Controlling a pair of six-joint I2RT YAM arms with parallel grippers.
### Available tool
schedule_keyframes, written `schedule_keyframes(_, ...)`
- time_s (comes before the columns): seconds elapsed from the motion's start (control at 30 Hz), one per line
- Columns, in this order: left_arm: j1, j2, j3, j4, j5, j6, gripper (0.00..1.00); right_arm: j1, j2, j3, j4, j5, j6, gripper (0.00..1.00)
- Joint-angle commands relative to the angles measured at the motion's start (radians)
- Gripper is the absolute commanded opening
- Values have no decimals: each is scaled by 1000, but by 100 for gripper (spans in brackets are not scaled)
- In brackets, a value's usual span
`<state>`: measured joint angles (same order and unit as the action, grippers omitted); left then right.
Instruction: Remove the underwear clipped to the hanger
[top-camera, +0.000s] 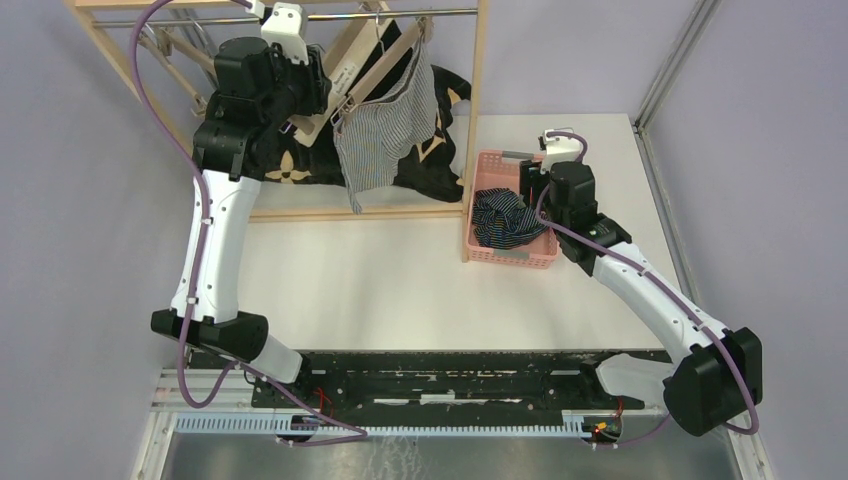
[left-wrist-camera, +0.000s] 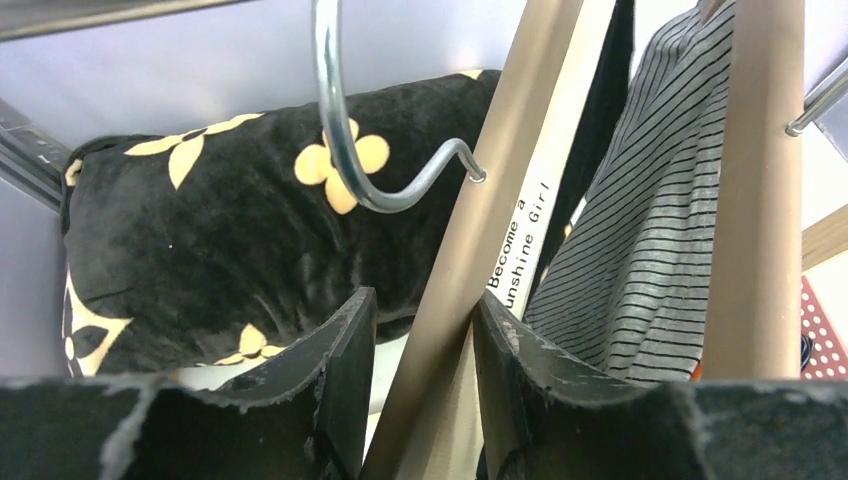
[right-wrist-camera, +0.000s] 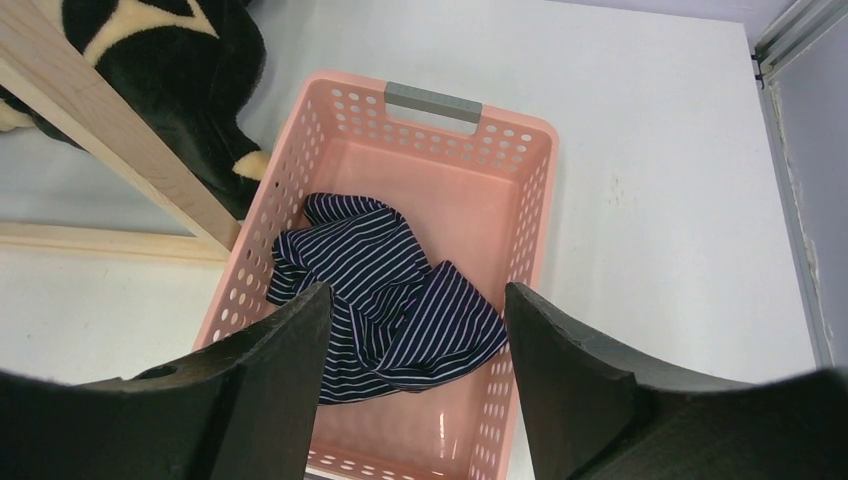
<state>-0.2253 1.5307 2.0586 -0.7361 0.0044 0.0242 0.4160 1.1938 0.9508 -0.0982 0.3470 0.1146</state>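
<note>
Grey-white pinstriped underwear (top-camera: 375, 135) (left-wrist-camera: 640, 260) hangs clipped to a wooden hanger (top-camera: 365, 75) on the rack's rail. Black cloth (left-wrist-camera: 600, 110) hangs just behind it. My left gripper (top-camera: 325, 95) (left-wrist-camera: 420, 300) is up at another hanger, its jaws on either side of the slanted wooden hanger arm (left-wrist-camera: 480, 230). The right finger touches the wood and a gap shows on the left side. Navy striped underwear (top-camera: 505, 218) (right-wrist-camera: 390, 290) lies crumpled in the pink basket (top-camera: 515, 258) (right-wrist-camera: 540, 200). My right gripper (top-camera: 535, 180) (right-wrist-camera: 415, 290) hovers open above it, holding nothing.
A black cushion with cream flowers (top-camera: 430, 160) (left-wrist-camera: 200, 230) lies under the rack. The wooden rack frame (top-camera: 475, 100) (right-wrist-camera: 110, 130) stands between hanger and basket. A metal hanger hook (left-wrist-camera: 335, 120) curves just above my left fingers. White tabletop (top-camera: 400, 280) lies in front.
</note>
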Motion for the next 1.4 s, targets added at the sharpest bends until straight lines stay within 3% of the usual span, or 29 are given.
schedule_keyframes(0.0,-4,-37,5,65,1,19,37,-4,-15,-2,41,-20,4,72)
schedule_keyframes(0.1,-4,-45,2,83,0,15,37,-3,-6,1,39,-36,7,71)
schedule_keyframes(0.33,-3,-71,-15,123,-10,4,3,-5,14,4,38,-51,13,71)
schedule_keyframes(0.87,-4,-106,14,160,-40,-12,3,-3,11,4,41,-49,2,70)
schedule_keyframes(1.37,-4,-336,-251,177,-85,-36,3,-3,25,6,50,-54,10,71)
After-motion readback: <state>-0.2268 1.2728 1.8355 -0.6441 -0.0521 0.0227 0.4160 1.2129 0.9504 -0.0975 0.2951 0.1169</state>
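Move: The hanger with the black underwear already runs between the left hand's open fingertips, gripped side first: its middle is about 5 cm ahead, 4 cm to the right and roughly level. The black underwear hangs some 12 cm below that middle. The striped underwear's hanger is about 5 cm ahead of the hand, 11 cm to its right and level. From the right hand, the black underwear's hanger is roughly 9 cm ahead, 38 cm left and 20 cm higher. The left fingers, half open around the near half of the black underwear's hanger, close and pinch its wooden bar from both sides while the hand eases up a centimetre or so, then keep that grip through a short hold. The hand next lifts about 2 cm more and draws the hanger back some 5 cm towards the robot, drifting about 2 cm left away from the striped underwear, the fingers tipping up by about 5 degrees. ##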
